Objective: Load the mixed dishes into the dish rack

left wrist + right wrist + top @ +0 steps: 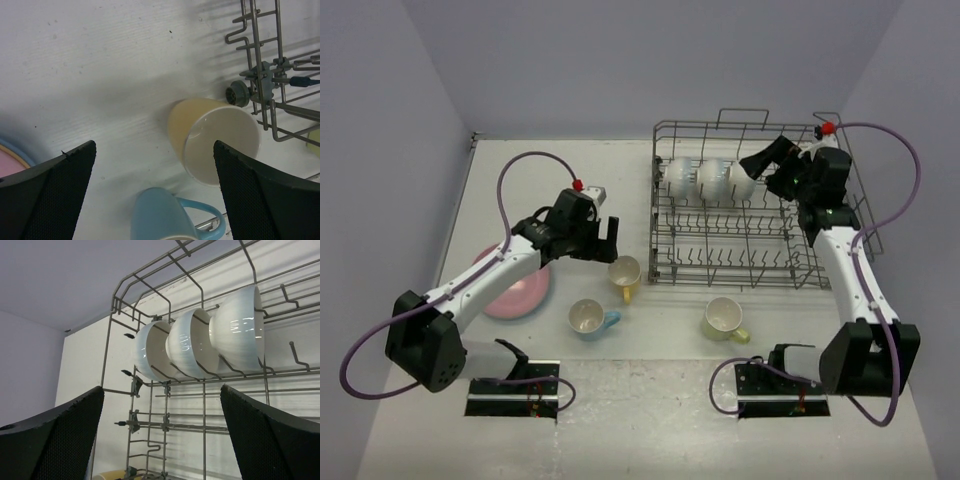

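Observation:
The grey wire dish rack (pixel 752 283) stands at the back right of the table. Three white bowls (pixel 711 179) sit on edge in its far row. My right gripper (pixel 761 159) hovers open just right of them, holding nothing; its wrist view shows the bowls (pixel 192 347) ahead between the jaws. My left gripper (pixel 611 233) is open above the yellow mug (pixel 625 272), which lies between the jaws (pixel 210 140). Nearer sit the light blue mug (pixel 588 318) and the pale yellow-green mug (pixel 723 318). A pink plate (pixel 517 293) tops a stack under the left arm.
The rack's corner with a small wheel (pixel 236 94) is close to the yellow mug. The light blue mug (pixel 165 220) sits a little nearer than the yellow mug. Purple walls close in the table on three sides. Both arm bases stand at the near edge.

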Controlling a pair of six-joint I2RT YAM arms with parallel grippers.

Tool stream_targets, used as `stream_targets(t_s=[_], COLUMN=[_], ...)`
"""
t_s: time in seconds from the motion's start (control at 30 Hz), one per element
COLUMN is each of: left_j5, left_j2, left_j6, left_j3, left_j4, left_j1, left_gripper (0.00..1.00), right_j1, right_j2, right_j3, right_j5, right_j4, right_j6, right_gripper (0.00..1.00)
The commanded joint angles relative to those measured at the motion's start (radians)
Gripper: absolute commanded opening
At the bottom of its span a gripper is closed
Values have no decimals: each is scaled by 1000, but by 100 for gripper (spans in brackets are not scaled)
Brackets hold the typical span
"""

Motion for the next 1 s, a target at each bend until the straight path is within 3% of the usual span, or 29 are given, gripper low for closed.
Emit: stream_targets(t_s=[0.0,0.4,0.5,0.87,0.97], left_j5=[83,27,19,-38,-55], left_j2=[5,92,126,169,157], left_j6=[56,42,38,3,-14], left_j3=[-19,-30,-5,35,36], left_j4=[71,79,87,85,84], left_j1=[-16,-62,-85,-119,-120], left_gripper=[100,100,93,36,10], right_j1=[13,33,35,38,39], right_j2=[-90,-307,-330,-391,-397], right_j3=[-40,-163,-171,-203,-198], right_j5=[144,203,214,186,163], right_j4=[-58,-142,-164,-207,-216], right_j6=[-53,-110,-122,-173,-188], right_gripper=[99,99,99,99,99])
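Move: The yellow mug stands about 6 cm to the left hand's right, 3 cm back and 9 cm below. From that hand, the blue mug is some 12 cm back and 2 cm left, and the rack's near left corner 11 cm right and 4 cm back. The pink plate lies about 18 cm left and 5 cm back of the hand. From the right hand, the yellow mug is roughly 28 cm left, 17 cm back, 23 cm down. Left hand sinks 5 cm and rightward, pinching the yellow mug's left rim; right draws back 9 cm. ##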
